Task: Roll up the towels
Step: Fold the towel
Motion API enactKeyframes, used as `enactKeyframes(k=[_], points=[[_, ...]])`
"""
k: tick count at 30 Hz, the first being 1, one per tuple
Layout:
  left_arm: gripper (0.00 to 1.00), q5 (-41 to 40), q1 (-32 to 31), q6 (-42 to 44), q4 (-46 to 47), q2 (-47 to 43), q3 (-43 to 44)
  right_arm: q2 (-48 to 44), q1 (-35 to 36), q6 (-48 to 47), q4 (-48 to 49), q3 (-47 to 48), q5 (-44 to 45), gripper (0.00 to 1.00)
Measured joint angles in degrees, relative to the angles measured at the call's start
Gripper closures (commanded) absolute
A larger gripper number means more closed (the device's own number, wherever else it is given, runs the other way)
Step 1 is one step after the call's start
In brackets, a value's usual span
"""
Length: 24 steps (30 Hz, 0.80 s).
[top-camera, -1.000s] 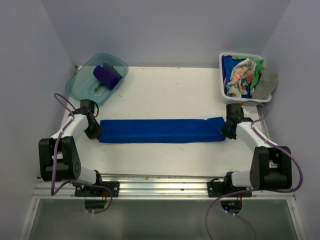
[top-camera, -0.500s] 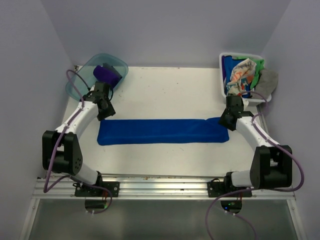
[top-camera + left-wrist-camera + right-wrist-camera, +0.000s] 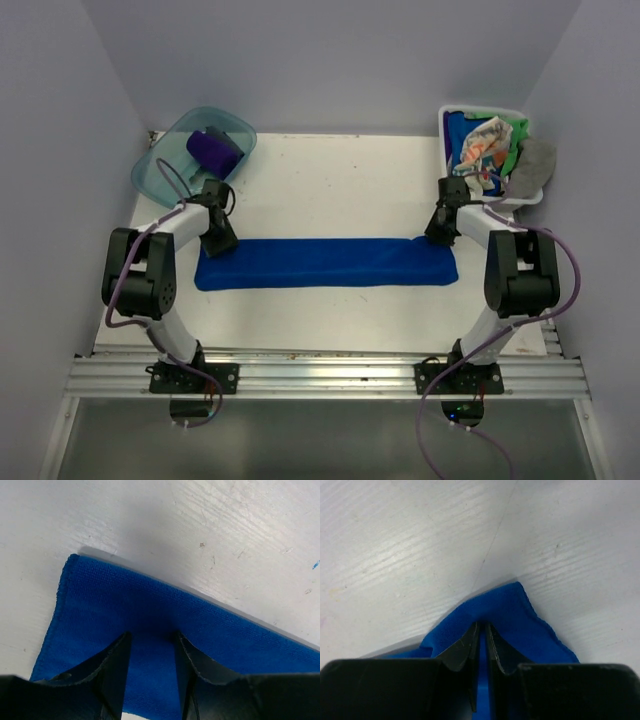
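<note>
A royal blue towel lies folded into a long flat strip across the white table. My left gripper stands over the strip's far left corner. In the left wrist view that gripper is open, its tips resting on the flat blue cloth. My right gripper is at the far right corner. The right wrist view shows it shut and empty, just over the blue towel. A rolled purple towel lies in the teal tub.
At the back right a white basket holds a cream towel with teal lettering, a green one and a grey one hanging over its rim. Side walls stand close to both arms.
Both grippers left the towel's short ends and moved to its far corners. The left one opened on the way, and the right one has stayed shut.
</note>
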Motion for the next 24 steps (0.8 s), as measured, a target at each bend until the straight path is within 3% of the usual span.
enactKeyframes(k=[13, 17, 20, 24], points=[[0.58, 2.99, 3.69, -1.55, 2.51, -0.79, -2.25, -1.38, -4.31, 3.52, 2.6, -3.63, 1.51, 0.88], [0.57, 3.3, 3.8, -1.51, 2.47, -0.96, -2.25, -4.28, -4.57, 3.56, 1.64, -5.11, -0.13, 0.7], [0.54, 2.51, 3.74, -1.2, 2.16, -1.9, -2.47, -8.57, -4.63, 3.3, 0.22, -5.88, -0.37, 0.51], [0.53, 0.94, 3.63, -0.17, 0.72, -4.83, -2.45, -13.84, -5.35, 2.67, -0.63, -6.91, 0.24, 0.43]])
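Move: The left hand is about 1 cm above the blue towel, whose far-left corner lies some 7 cm to its left and 2 cm ahead; the teal bin stands about 21 cm ahead and 7 cm left. The right hand is just as low over the towel's far-right corner, roughly 4 cm to its right and 1 cm ahead. A wrinkle in the far edge lies 5 cm left and 1 cm ahead of it, and the white basket about 22 cm ahead and 14 cm right. Down a touch and then outward, the two hands smooth the towel's ends apart: the right, fingertips nearly shut on the cloth, drags some 3 cm right and a little back towards its corner, then opens about halfway while rising clear. The left presses its half-open fingertips on the towel, slides about 1 cm left with a slight turn, and lifts off late. ##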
